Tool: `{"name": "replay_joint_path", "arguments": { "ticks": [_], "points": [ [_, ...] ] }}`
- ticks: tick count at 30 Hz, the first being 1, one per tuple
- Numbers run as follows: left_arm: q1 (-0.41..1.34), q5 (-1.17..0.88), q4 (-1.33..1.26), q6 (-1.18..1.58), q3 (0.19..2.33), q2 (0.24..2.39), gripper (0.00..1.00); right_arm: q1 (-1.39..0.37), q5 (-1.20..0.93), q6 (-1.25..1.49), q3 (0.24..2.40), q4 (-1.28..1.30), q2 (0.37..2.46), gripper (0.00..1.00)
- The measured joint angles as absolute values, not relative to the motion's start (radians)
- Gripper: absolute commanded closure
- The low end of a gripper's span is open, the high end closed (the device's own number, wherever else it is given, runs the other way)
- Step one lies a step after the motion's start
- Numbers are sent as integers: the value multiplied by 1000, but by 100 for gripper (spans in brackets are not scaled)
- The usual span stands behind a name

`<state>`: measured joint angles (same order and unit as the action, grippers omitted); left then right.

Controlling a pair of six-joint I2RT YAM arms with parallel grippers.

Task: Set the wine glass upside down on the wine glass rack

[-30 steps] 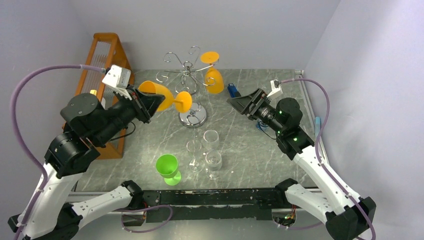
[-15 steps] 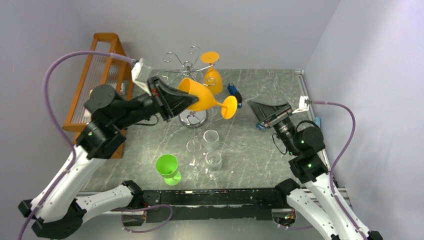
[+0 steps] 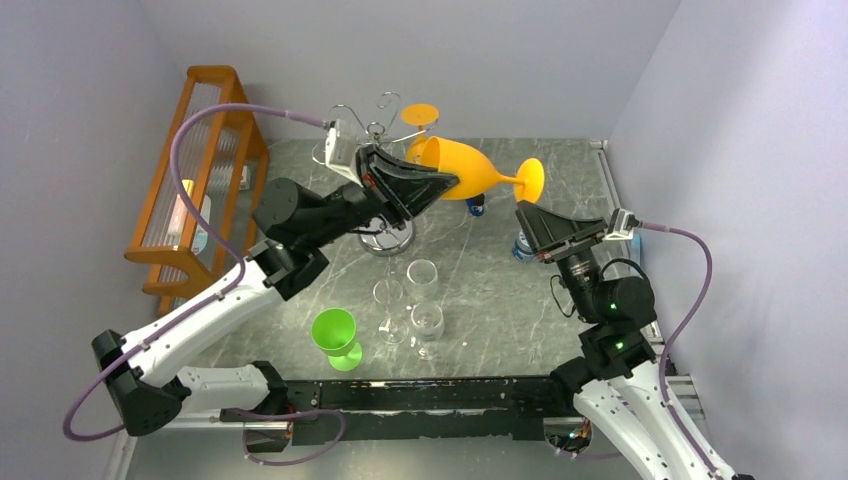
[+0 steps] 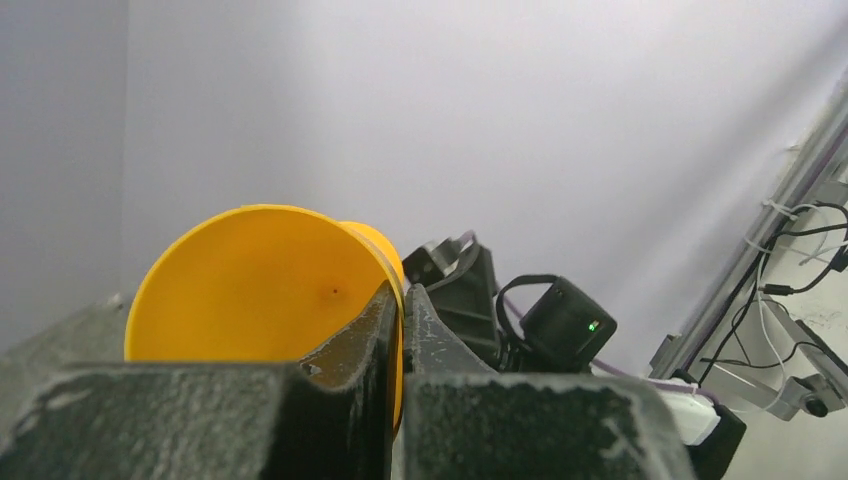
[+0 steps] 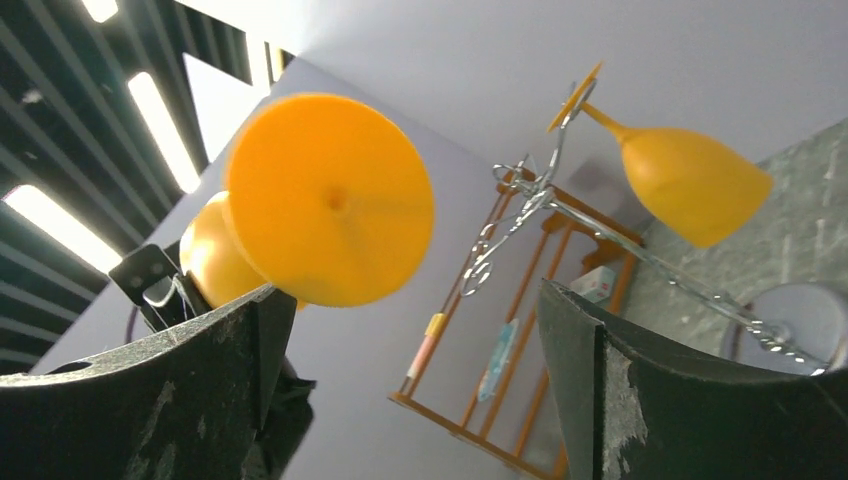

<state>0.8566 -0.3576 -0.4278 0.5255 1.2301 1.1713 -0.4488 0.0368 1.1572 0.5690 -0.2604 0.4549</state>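
Note:
My left gripper (image 3: 437, 186) is shut on the rim of an orange wine glass (image 3: 472, 167), held sideways in the air with its foot pointing right. In the left wrist view the fingers pinch the glass wall (image 4: 260, 290) at the gripper (image 4: 402, 300). The chrome wine glass rack (image 3: 378, 135) stands just behind and left of it. A second orange glass (image 5: 690, 180) hangs upside down on the rack (image 5: 540, 195). My right gripper (image 3: 545, 228) is open and empty just below the held glass's foot (image 5: 330, 200), which shows above its jaws (image 5: 405, 300).
Three clear wine glasses (image 3: 422, 275) and a green cup (image 3: 335, 332) stand on the grey table in front of the rack's round base (image 3: 387, 238). An orange wooden shelf (image 3: 200, 180) stands at the left. Small blue items (image 3: 476, 206) lie near the right gripper.
My left arm has swung right and lifted the orange glass from beside the shelf to the right of the rack. My right gripper has drawn back and tilted upward under the foot.

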Motion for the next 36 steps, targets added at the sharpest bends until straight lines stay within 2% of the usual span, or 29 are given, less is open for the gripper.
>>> {"name": "replay_joint_path", "arguments": {
  "ticks": [2, 6, 12, 16, 25, 36],
  "points": [
    [891, -336, -514, 503, 1214, 1192, 95, -449, 33, 1193, 554, -297, 456, 8],
    [935, -283, -682, 451, 1169, 1229, 95, -448, 17, 1253, 530, -377, 480, 21],
    [977, -218, -840, 349, 1142, 1298, 95, -448, -10, 1305, 542, -487, 556, 32],
    [993, -206, -908, 311, 1142, 1341, 95, -448, -9, 1347, 571, -554, 599, 37],
    [1029, -201, -978, 252, 1142, 1370, 95, -449, 75, 1469, 611, -645, 656, 37],
    [1040, -192, -999, 195, 1131, 1375, 95, -448, 132, 1571, 635, -729, 774, 55]
  ]
}}
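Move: The left gripper already pinches the rim of the orange wine glass, whose foot points to the right; the right gripper waits some 12 cm to its right, 2 cm nearer and 4 cm lower. From the open right gripper, the glass stem is about 2 cm ahead, 3 cm left and 5 cm above. The hung glass is roughly 18 cm ahead, 17 cm left and 8 cm below, with the rack 14 cm ahead, 25 cm left and 12 cm below. Raise the right gripper about 7 cm, then ease it forward onto the stem near the glass's foot, rolling it some 25 degrees so its left side rises and narrowing the jaws from wide to about half open, without gripping. Meanwhile bring the left gripper about 5 cm to the right, keeping its pinch on the rim and turning the foot end upward and outward. ##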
